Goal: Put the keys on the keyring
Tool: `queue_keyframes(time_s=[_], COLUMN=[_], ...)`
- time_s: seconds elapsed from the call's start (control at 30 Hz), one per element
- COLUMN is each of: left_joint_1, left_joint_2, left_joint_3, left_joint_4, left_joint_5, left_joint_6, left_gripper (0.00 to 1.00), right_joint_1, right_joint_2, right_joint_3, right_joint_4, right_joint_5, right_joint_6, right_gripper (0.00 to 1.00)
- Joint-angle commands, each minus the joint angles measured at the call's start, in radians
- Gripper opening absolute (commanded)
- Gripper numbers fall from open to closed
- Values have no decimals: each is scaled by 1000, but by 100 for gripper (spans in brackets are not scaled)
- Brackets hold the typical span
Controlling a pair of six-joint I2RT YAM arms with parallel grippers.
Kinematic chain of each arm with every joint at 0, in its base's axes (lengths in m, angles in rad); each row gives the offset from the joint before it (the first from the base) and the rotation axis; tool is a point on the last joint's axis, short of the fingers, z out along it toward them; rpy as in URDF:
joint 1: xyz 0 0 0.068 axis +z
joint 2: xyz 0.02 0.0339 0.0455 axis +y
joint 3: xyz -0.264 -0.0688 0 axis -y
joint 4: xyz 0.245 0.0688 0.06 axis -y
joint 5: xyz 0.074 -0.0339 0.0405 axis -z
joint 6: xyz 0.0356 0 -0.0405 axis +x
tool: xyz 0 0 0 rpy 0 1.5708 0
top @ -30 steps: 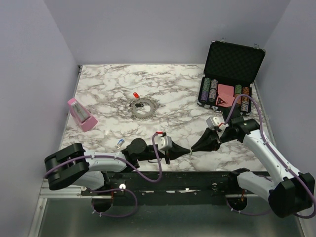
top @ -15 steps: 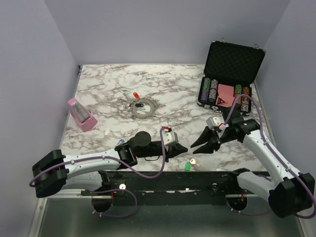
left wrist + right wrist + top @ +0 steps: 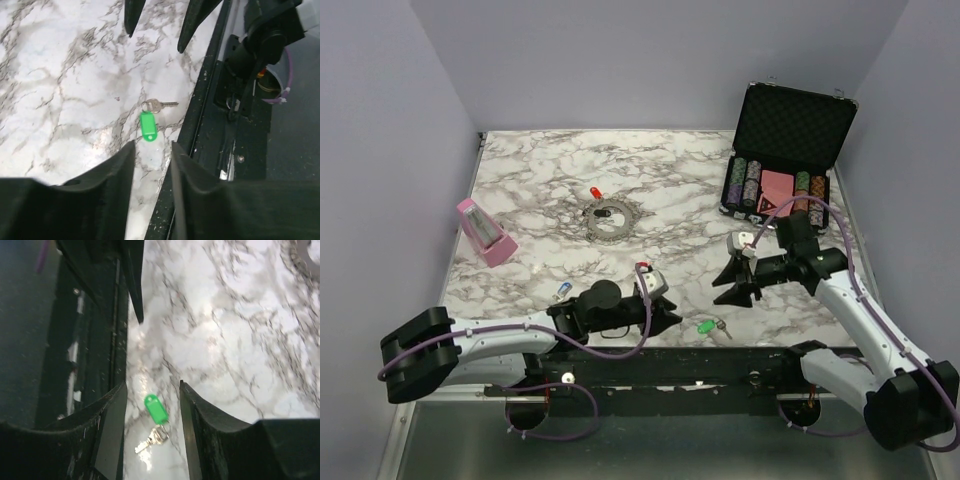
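Observation:
A green-headed key (image 3: 705, 326) lies flat on the marble near the table's front edge, held by nothing. My left gripper (image 3: 670, 317) is just left of it, open and empty. My right gripper (image 3: 732, 291) hangs above and right of it, also open and empty. The left wrist view has the green key (image 3: 148, 127) just beyond my open left gripper (image 3: 152, 145). In the right wrist view the key (image 3: 156, 410) lies below my open right gripper (image 3: 152, 385). The keyring (image 3: 608, 220) lies mid-table with a red key (image 3: 594, 192) behind it. A blue key (image 3: 563, 290) lies near the left arm.
An open black case (image 3: 785, 150) with poker chips stands at the back right. A pink wedge-shaped object (image 3: 485, 232) sits at the left. The black frame rail (image 3: 220, 115) runs right beside the green key at the table's front edge.
The two grippers met tip to tip a second ago. Both have opened and drawn apart, and the green key now lies on the table between them.

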Motion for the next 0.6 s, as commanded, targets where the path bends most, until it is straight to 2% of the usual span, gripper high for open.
queue_keyframes(time_s=[0.0,0.13,0.23,0.33,0.57], left_joint_1=[2,2,11,16,22], left_joint_2=[-48,-143,-217,-274,-433], left_joint_3=[-42,-59,-100,-123,-177], left_joint_4=[38,-41,-39,-62,-156], left_joint_5=[-140,-229,-240,-235,-278], left_joint_6=[-122,-156,-180,-191,-246], left_gripper=[51,75,98,99,99], right_joint_1=[-5,-5,-1,4,33], right_joint_2=[28,128,197,243,442], right_joint_3=[-8,-39,-67,-42,36], right_joint_4=[-107,-269,-297,-258,-150], right_joint_5=[276,347,353,344,353], right_joint_6=[-89,-319,-425,-442,-268], right_gripper=[55,54,54,54,53])
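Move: From the right hand the key lies on the table about 15 cm below, roughly 2 cm back and 2 cm to the right. The green tag lies beside it, some 4 cm to the left of the key and about level with it fore and aft. From the left hand the key is about 13 cm to the right, 2 cm farther out and 13 cm down. Down towards the key and green tag on the table goes the right hand, sinking about 11 cm and drifting 4 to 5 cm right, while its fingers, already half open and kept so, tip some 25 degrees more steeply downward. The left hand backs off to the left about 5 cm, dipping slightly and then rising, turns some 15 degrees counter-clockwise and spreads its partly open fingers fully. ##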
